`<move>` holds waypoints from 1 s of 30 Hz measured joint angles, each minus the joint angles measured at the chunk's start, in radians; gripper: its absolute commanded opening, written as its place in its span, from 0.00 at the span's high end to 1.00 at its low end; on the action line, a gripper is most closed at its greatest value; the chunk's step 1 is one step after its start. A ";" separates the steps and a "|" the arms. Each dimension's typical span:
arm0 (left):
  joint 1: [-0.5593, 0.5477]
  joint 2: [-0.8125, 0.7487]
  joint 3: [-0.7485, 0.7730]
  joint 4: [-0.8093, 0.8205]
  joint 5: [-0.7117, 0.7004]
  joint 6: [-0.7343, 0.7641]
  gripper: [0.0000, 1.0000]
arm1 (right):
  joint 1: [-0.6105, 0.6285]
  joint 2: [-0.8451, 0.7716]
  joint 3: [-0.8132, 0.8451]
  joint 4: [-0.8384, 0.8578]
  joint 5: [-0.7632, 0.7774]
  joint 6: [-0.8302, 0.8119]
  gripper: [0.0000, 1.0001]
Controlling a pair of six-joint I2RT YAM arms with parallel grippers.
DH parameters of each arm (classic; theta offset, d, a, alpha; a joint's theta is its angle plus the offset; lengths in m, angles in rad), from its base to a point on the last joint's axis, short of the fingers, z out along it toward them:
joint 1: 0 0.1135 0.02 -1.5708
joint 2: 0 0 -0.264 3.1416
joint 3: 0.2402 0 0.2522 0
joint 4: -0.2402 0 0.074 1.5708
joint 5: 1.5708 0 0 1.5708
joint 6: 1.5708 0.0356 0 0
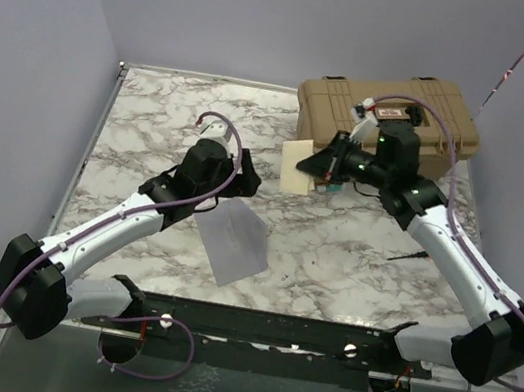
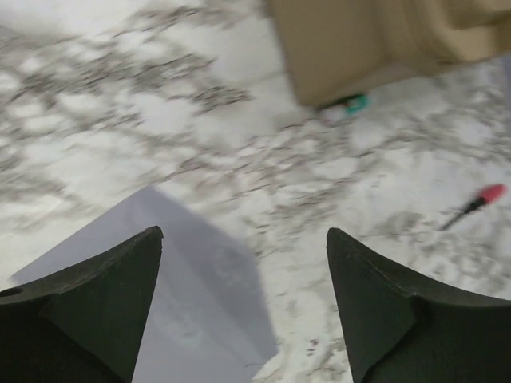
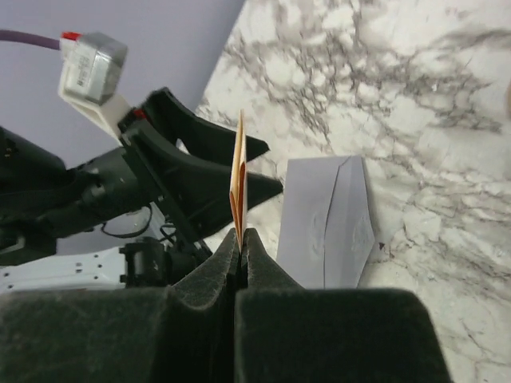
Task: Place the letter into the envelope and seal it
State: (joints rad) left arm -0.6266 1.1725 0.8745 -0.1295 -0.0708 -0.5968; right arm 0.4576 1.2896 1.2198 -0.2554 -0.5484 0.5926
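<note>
The tan letter (image 1: pixel 295 168) hangs off the table at mid-right, just left of the toolbox, pinched at its edge by my shut right gripper (image 1: pixel 320 170). In the right wrist view the letter (image 3: pixel 239 187) stands edge-on, rising from between the closed pads of the right gripper (image 3: pixel 239 236). The blue-grey envelope (image 1: pixel 232 240) lies flat on the marble in the middle, flap side up (image 3: pixel 329 223). My left gripper (image 1: pixel 248 175) hovers open just behind the envelope, and its wide-apart fingers (image 2: pixel 243 233) hold nothing above the envelope's corner (image 2: pixel 188 295).
A tan toolbox (image 1: pixel 390 117) sits at the back right, close behind the right wrist. A red-handled screwdriver (image 2: pixel 477 201) lies on the marble to the right (image 1: pixel 404 256). The left arm's black fingers (image 3: pixel 209 159) are close to the held letter.
</note>
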 measured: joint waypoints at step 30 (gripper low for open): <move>0.110 0.201 -0.229 -0.195 -0.071 -0.023 0.81 | 0.314 0.630 0.090 -0.137 0.262 -0.109 1.00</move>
State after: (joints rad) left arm -0.5163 1.3731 0.6460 -0.3241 -0.1421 -0.6197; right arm 0.7719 1.9194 1.3098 -0.3927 -0.2863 0.4839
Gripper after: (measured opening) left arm 0.187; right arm 0.005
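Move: The right hand grips the folded letter; the envelope it is bound for lies flat about 13 cm to its left, 5 cm nearer the base and 30 cm below, with the open flap on the envelope's right side. From the empty left hand the envelope is some 6 cm back, 2 cm left and 20 cm down. The green marker lies about 11 cm ahead and 6 cm right of the right hand, or 10 cm ahead and 18 cm right of the left. The left fingertips come down on the envelope near its left edge, the hand sinking nearly 20 cm while going left and a little back, closing from wide open to a narrow gap and tipping to point further down. Meanwhile the right hand keeps its pinch on the letter and lowers it about 25 cm, moving some 9 cm left and tilting downward, to just over the mouth and flap; whether the letter touches can't be seen. ##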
